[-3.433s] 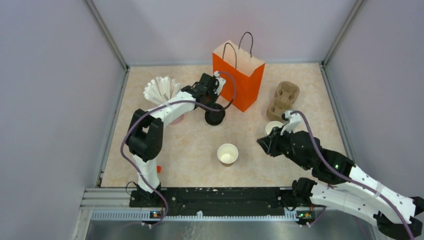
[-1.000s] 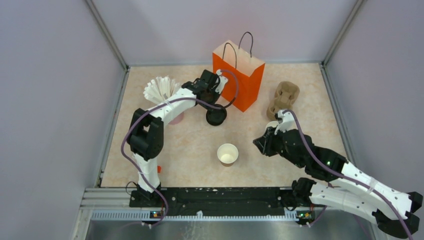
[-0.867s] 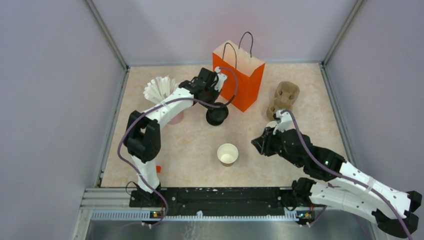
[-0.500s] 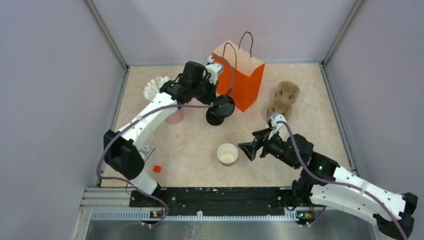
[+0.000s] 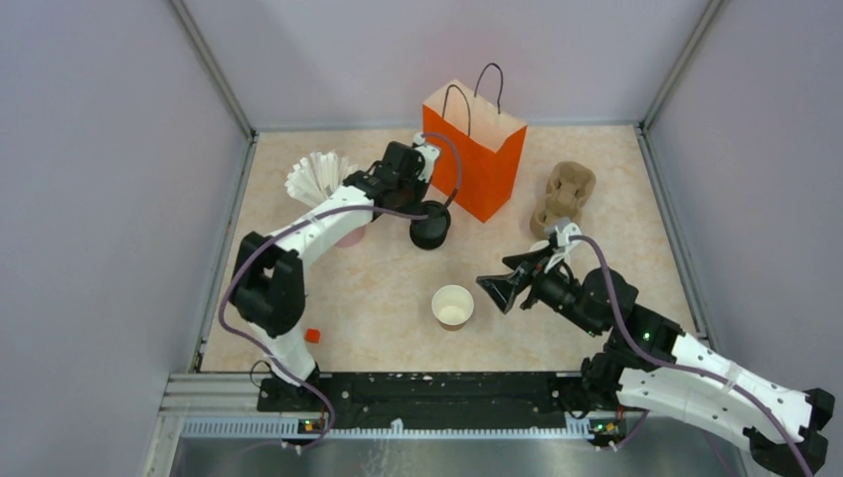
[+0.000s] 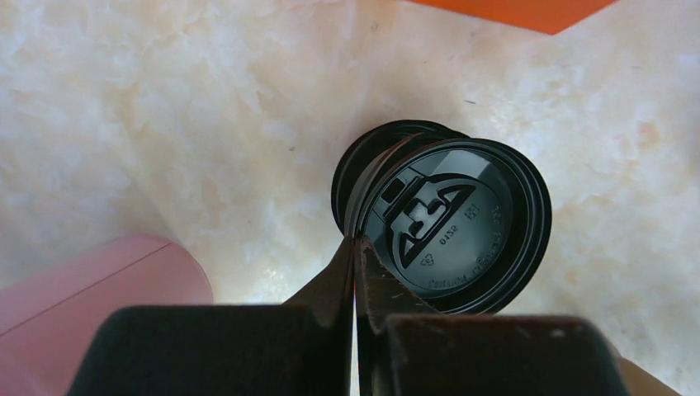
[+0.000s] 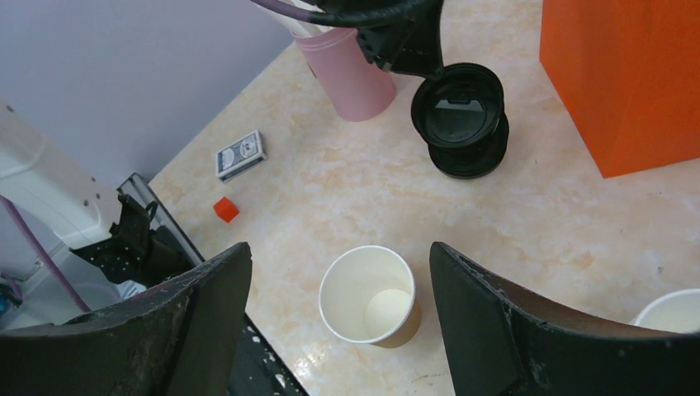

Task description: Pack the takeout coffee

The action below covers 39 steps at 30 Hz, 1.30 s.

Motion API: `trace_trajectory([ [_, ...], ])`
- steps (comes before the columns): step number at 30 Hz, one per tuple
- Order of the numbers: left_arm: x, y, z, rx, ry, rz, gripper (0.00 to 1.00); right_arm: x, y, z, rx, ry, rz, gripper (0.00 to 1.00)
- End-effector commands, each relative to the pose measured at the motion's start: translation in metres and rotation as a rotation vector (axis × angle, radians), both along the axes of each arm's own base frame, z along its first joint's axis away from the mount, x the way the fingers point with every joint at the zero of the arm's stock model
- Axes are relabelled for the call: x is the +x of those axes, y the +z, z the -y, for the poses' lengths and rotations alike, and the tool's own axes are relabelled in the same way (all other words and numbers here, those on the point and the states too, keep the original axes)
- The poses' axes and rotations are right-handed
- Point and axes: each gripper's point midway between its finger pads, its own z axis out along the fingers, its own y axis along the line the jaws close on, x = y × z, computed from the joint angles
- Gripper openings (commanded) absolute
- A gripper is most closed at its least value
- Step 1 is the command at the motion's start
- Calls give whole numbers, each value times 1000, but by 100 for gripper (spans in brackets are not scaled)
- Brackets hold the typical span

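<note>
A brown paper cup [image 5: 453, 306], white inside, stands upright with no lid on it; it also shows in the right wrist view [image 7: 367, 294]. No lidded cup is in view. My left gripper [image 5: 421, 204] is shut on the rim of a black lid [image 6: 458, 223] and holds it tilted just over a stack of black lids [image 5: 429, 235]. The held lid also shows in the right wrist view [image 7: 456, 105]. My right gripper [image 5: 500, 289] is wide open and empty, just right of the cup. The orange bag [image 5: 477, 149] stands open behind the lids.
A pink cup [image 7: 351, 70] holding white paper filters [image 5: 320, 177] stands left of the lids. A brown cardboard cup carrier [image 5: 565, 197] lies at the right. A second white-lined cup [image 7: 670, 318] stands near my right wrist. A card box [image 7: 241, 154] and a red cube [image 5: 312, 336] lie front left.
My right gripper has moved left to the lidless cup and spread its jaws. My left arm lifted a lid off the stack, raised it, then came back lower over the stack.
</note>
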Motion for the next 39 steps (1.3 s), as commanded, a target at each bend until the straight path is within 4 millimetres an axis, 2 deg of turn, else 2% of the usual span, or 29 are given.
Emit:
trace_trajectory([
  [1, 28, -19, 5, 11, 59, -14, 0, -5, 20, 3, 63, -2, -14, 77],
  [6, 35, -40, 5, 52, 80, -55, 2, -8, 25, 10, 46, -12, -24, 77],
  [12, 37, -33, 8, 40, 51, -21, 7, -10, 12, 11, 37, -10, -46, 77],
  [18, 34, -11, 15, 2, -4, 15, 10, -11, 7, 11, 35, -9, -68, 77],
  [21, 36, -8, 14, 15, -8, 21, 14, -11, 6, 12, 30, -9, -71, 77],
  [23, 37, -10, 12, 31, -4, 15, 11, -12, 5, 13, 31, -13, -77, 76],
  [24, 36, -13, 12, 34, -9, 8, 2, -12, 4, 14, 33, -15, -79, 76],
  [26, 34, -15, 15, 30, -26, -3, 0, -13, 4, 15, 40, -15, -84, 76],
  [27, 32, -15, 18, 21, -42, -9, 4, -13, 4, 15, 44, -16, -84, 76],
  [29, 32, -17, 20, 16, -55, -16, 18, -13, 4, 16, 43, -18, -83, 76],
  [33, 35, -20, 20, 32, -65, -14, 31, -13, 5, 18, 41, -22, -85, 76],
  [39, 38, -27, 21, 52, -94, 6, 33, -14, 5, 18, 44, -20, -85, 76],
])
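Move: Straight below the left hand's shut fingertips, which hold the raised rim of the tilted upper lids, lies the rest of the lid stack: its middle is about 5 cm to the right, level fore and aft, and 8 cm lower. The orange bag stands some 12 cm ahead and 14 cm right, the straw cup about 15 cm left, the white cup about 21 cm back and 10 cm right. From the right hand the stack is roughly 20 cm ahead, 14 cm left and 19 cm down. Lowering the still pinched upper lids onto the rest of the stack, the left hand sinks about 6.5 cm and edges forward, then cracks its fingers open and lets go of the rim. It rises a couple of centimetres, drifting slightly right, nips shut once and opens to about a third, tips at the stack's far-left edge. ##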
